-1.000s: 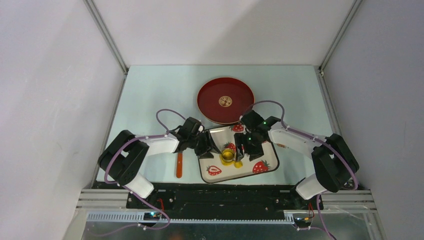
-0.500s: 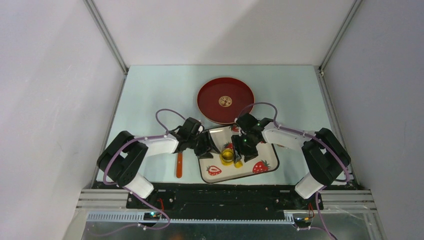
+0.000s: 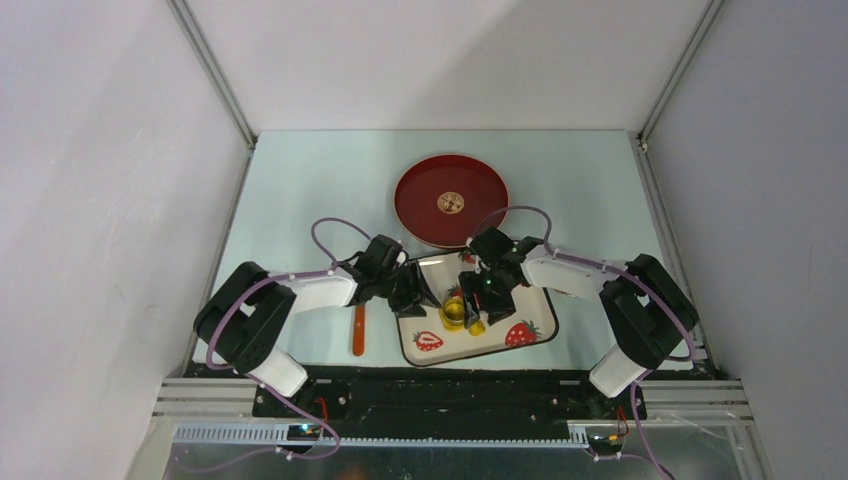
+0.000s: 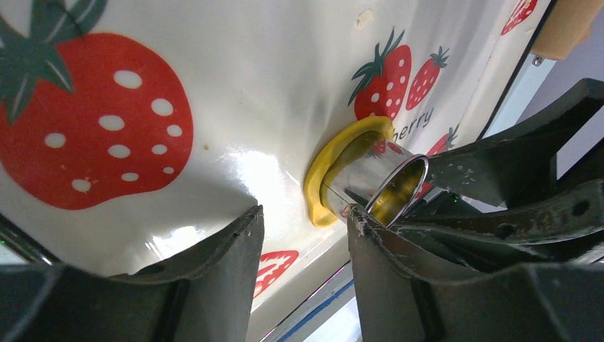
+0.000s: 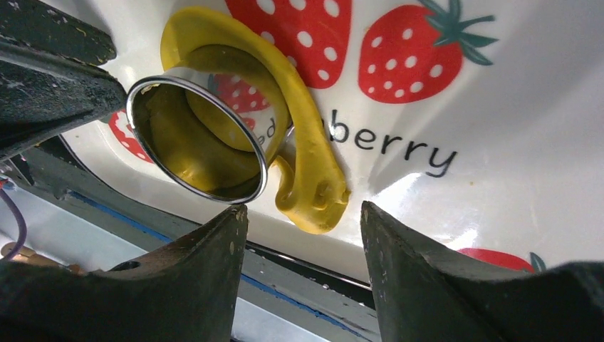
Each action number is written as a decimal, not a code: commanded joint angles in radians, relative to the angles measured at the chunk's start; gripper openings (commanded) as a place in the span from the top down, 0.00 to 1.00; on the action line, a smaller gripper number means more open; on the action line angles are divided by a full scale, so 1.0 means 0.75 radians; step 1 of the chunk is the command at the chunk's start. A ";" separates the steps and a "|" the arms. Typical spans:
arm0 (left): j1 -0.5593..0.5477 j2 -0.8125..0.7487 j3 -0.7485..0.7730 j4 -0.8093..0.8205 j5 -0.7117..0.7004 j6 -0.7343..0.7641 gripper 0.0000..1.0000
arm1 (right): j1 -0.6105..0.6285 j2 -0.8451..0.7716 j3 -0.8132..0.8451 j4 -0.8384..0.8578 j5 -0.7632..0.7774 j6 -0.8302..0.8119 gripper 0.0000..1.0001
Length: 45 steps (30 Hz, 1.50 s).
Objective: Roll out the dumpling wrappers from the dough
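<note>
The yellow dough lies flattened on the strawberry-print tray. A shiny metal ring cutter stands pressed into it. In the right wrist view the dough curls round the cutter, whose inside shows yellow, and no separate dumpling wrappers show. My right gripper is open, its fingertips on either side of the dough's thick near end without touching it. My left gripper is open and empty over the tray, its right fingertip against the cutter and the dough just beyond.
A red plate with a gold-brown emblem sits behind the tray. An orange stick lies on the table left of the tray, under the left arm. Both grippers crowd the tray's middle, close to each other.
My right gripper has shifted left across the tray, closer to the cutter and the dough. The left arm, cutter and dough have stayed put.
</note>
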 commanded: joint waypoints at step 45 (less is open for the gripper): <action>0.065 -0.458 -0.071 -0.179 -0.173 0.157 0.41 | 0.370 0.173 0.341 -0.173 0.160 0.148 0.65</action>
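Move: Under the right hand's open fingers, some 2 cm back and 2 cm down, lies the free tail of the dough strip that curls around the ring cutter. The cutter stands about 5 cm to this hand's left, 1 cm ahead and 1 cm lower. The big strawberry print is roughly 9 cm to its right and 3 cm back, at tray level. From the left hand, the dough tail lies some 9 cm right and 4 cm back. Dipping back and down a couple of centimetres to the dough tail, the right hand closes its fingers about halfway and seems to pinch it, then sweeps left about 5 cm, drawing back and rising some 3 cm, past the near side of the cutter. The left hand, fingers hardly changed, backs off 4 cm to the left and then lifts 3.5 cm. ##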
